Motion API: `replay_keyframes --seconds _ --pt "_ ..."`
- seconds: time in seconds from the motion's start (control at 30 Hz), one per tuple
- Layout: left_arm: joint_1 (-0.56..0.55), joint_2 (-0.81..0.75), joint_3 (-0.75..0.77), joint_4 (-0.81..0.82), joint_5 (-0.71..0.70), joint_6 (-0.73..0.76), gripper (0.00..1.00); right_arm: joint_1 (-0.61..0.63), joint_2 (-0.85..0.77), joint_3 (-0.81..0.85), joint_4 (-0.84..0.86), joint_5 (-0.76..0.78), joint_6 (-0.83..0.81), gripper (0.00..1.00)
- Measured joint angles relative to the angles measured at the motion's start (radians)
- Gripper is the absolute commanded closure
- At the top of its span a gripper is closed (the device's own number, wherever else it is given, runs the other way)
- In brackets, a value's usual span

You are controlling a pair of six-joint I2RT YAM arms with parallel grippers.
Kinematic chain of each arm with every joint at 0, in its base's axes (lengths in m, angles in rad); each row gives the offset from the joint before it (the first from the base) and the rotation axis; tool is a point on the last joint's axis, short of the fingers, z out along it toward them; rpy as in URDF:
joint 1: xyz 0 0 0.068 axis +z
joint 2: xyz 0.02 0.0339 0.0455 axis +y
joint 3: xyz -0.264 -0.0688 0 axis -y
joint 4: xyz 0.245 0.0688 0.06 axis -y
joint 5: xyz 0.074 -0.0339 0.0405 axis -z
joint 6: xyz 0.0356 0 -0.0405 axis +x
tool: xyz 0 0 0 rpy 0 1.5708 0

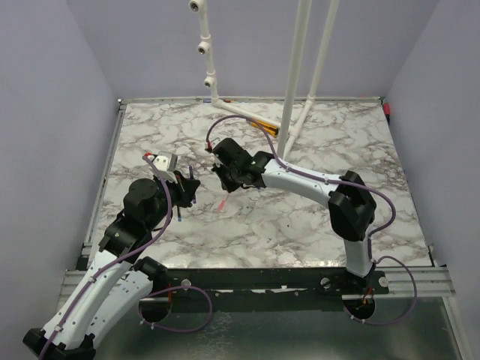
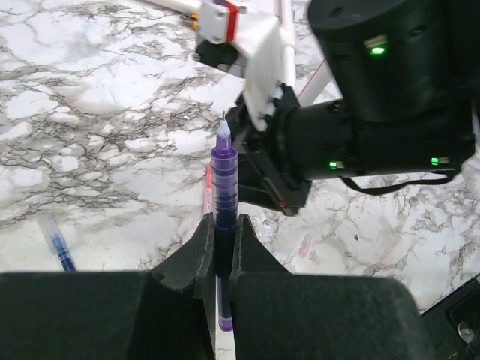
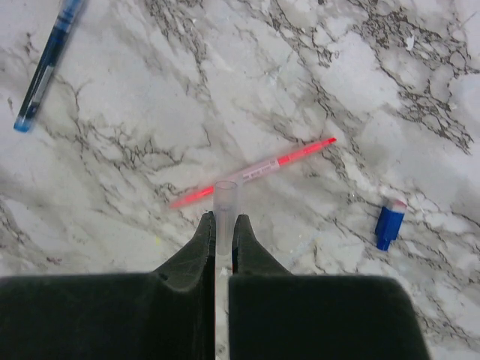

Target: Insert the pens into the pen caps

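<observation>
My left gripper (image 2: pixel 223 226) is shut on a dark purple-black pen (image 2: pixel 223 176) with a clear barrel, its tip pointing up past the right gripper's fingers (image 2: pixel 274 180). In the top view the left gripper (image 1: pixel 189 192) sits just left of the right gripper (image 1: pixel 225 177). My right gripper (image 3: pixel 222 222) is shut on a pale translucent cap (image 3: pixel 224 201), open end outward. Below it on the table lie a pink-red pen (image 3: pixel 255 171), a blue cap (image 3: pixel 389 223) and a blue pen (image 3: pixel 46 66). The blue pen also shows in the left wrist view (image 2: pixel 57 244).
A white pipe frame (image 1: pixel 296 82) stands at the back of the marble table (image 1: pixel 315 225), with orange-and-black sticks (image 1: pixel 264 126) at its foot. A small pink piece (image 2: pixel 304 244) lies on the table under the right arm.
</observation>
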Motion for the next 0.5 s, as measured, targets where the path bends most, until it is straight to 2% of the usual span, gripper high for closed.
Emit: replay_keyframes --seconds 0.2,0.33,0.5 --pt "0.006 0.000 0.000 0.000 0.000 0.000 1.00 0.000 -0.161 -0.189 0.031 -0.018 -0.054 0.99" --pt "0.006 0.000 0.000 0.000 0.000 0.000 1.00 0.002 -0.274 -0.358 0.050 -0.040 -0.123 0.99" --pt "0.007 0.003 0.000 0.000 0.000 0.000 1.00 0.011 -0.386 -0.489 0.056 -0.077 -0.219 0.99"
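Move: In the left fingers, the purple pen is held upright with its tip up, its middle about at that hand's own point. From the right hand, which already grips the clear cap, that pen is about 6 cm back, 8 cm to the left and some 13 cm higher. The pink pen lies about 8 cm below the right hand, 1 cm ahead and 1 cm left; the blue cap is roughly 6 cm ahead and 8 cm right at table level. Swinging away from the purple pen, the right hand carries the cap about 9 cm right and 7 cm back, leaving the pink pen for bare marble, after a rise of barely 1 cm that it then loses again. Its wrist turns some 15 degrees, mostly counter-clockwise, with the fingers kept closed on the cap. The left hand stays put, still pinching the purple pen. ##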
